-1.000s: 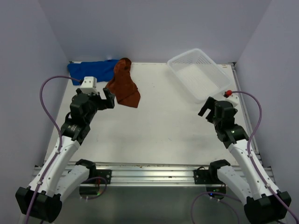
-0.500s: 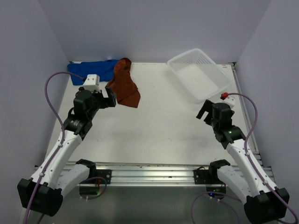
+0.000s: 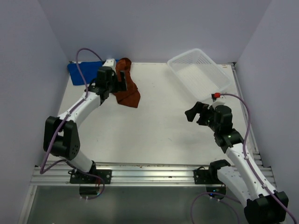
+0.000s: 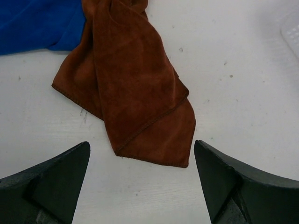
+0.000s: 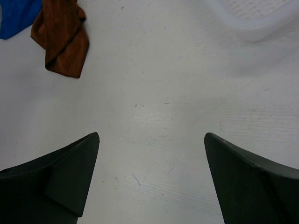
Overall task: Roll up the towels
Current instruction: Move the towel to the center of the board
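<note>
Two towels lie at the table's back left. The rust-brown towel (image 3: 129,92) (image 4: 135,93) is folded into a long crumpled strip, and its far end overlaps the blue towel (image 3: 83,73) (image 4: 37,23). My left gripper (image 3: 122,85) (image 4: 141,145) hovers open well above the brown towel's near corner, with a finger on either side and nothing between them. My right gripper (image 3: 193,112) (image 5: 152,136) stands open over bare table at the right. In its wrist view the brown towel (image 5: 63,42) and the blue towel (image 5: 13,14) lie far off at the upper left.
A white plastic mesh basket (image 3: 218,74) (image 5: 261,21) sits tilted at the back right, close beyond my right gripper. Purple-grey walls close the table at the back and on both sides. The white tabletop (image 3: 159,126) spreads between the arms.
My left arm has stretched out toward the back, bringing its open gripper over the brown towel. My right gripper has shifted a little left and toward the middle.
</note>
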`<state>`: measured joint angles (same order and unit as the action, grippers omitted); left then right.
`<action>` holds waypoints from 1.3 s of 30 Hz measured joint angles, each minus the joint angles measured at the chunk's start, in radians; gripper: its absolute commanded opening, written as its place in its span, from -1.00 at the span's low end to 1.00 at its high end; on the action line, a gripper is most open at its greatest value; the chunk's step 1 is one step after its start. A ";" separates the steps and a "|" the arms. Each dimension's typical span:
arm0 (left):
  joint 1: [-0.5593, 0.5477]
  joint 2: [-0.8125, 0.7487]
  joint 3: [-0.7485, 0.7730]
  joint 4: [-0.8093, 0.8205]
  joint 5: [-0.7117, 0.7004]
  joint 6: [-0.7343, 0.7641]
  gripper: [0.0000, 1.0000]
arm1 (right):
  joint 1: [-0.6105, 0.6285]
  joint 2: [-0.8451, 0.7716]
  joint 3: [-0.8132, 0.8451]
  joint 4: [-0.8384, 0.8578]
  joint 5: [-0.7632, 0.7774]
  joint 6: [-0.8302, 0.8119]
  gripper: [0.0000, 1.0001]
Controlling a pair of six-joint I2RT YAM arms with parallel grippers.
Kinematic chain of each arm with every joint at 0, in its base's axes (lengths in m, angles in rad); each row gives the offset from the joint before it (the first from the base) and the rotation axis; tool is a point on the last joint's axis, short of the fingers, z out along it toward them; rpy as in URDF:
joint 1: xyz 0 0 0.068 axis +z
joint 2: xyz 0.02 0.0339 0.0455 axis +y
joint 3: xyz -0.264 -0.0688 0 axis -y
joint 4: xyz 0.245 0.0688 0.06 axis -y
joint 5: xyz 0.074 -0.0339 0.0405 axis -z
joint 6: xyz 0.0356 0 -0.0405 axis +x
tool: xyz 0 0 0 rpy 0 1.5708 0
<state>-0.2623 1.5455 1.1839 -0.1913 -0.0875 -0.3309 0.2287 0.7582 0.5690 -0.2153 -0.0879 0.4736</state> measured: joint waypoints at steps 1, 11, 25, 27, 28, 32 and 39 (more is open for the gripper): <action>0.000 0.041 0.014 -0.001 -0.005 0.000 0.92 | 0.000 0.004 0.000 0.002 -0.011 -0.002 0.97; -0.004 0.385 0.214 0.003 0.015 0.000 0.75 | 0.000 0.044 -0.004 0.013 -0.036 -0.002 0.97; -0.053 0.542 0.246 -0.002 -0.045 0.005 -0.29 | 0.000 0.051 -0.018 0.022 -0.031 0.005 0.97; -0.062 0.542 0.225 0.010 -0.061 0.007 -0.58 | 0.000 0.053 -0.019 0.022 -0.031 0.005 0.97; -0.065 0.540 0.219 0.020 -0.063 0.007 -0.84 | 0.000 0.053 -0.020 0.021 -0.030 0.005 0.98; -0.072 0.518 0.167 0.075 -0.071 0.006 -1.00 | 0.000 0.055 -0.020 0.021 -0.029 0.005 0.98; -0.168 0.324 -0.130 0.187 -0.070 -0.064 -1.00 | 0.000 0.092 -0.020 0.020 -0.035 0.003 0.96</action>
<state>-0.4305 1.8698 1.0542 -0.0040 -0.1577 -0.3954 0.2287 0.8505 0.5491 -0.1955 -0.1226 0.4770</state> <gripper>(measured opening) 0.018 0.984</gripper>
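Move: The brown towel's middle lies about 10 cm ahead of the left hand, 2 cm to its right and 17 cm below; the towel's near end reaches back almost under the open fingers. The blue towel is some 18 cm ahead and 15 cm to the left, the white basket about 16 cm ahead and 40 cm to the right. From the right hand, the brown towel is roughly 28 cm ahead and 32 cm to the left. Downward and forward the left hand dives about 16 cm onto the near part of the brown towel, tipping down some 15 degrees, easing back a little low down while its wide-open fingers shut and pinch up a fold. Keeping that grip, it drags the towel low along the board, about 7 cm back and slightly right. The empty right hand, open, sinks about 3 cm. ##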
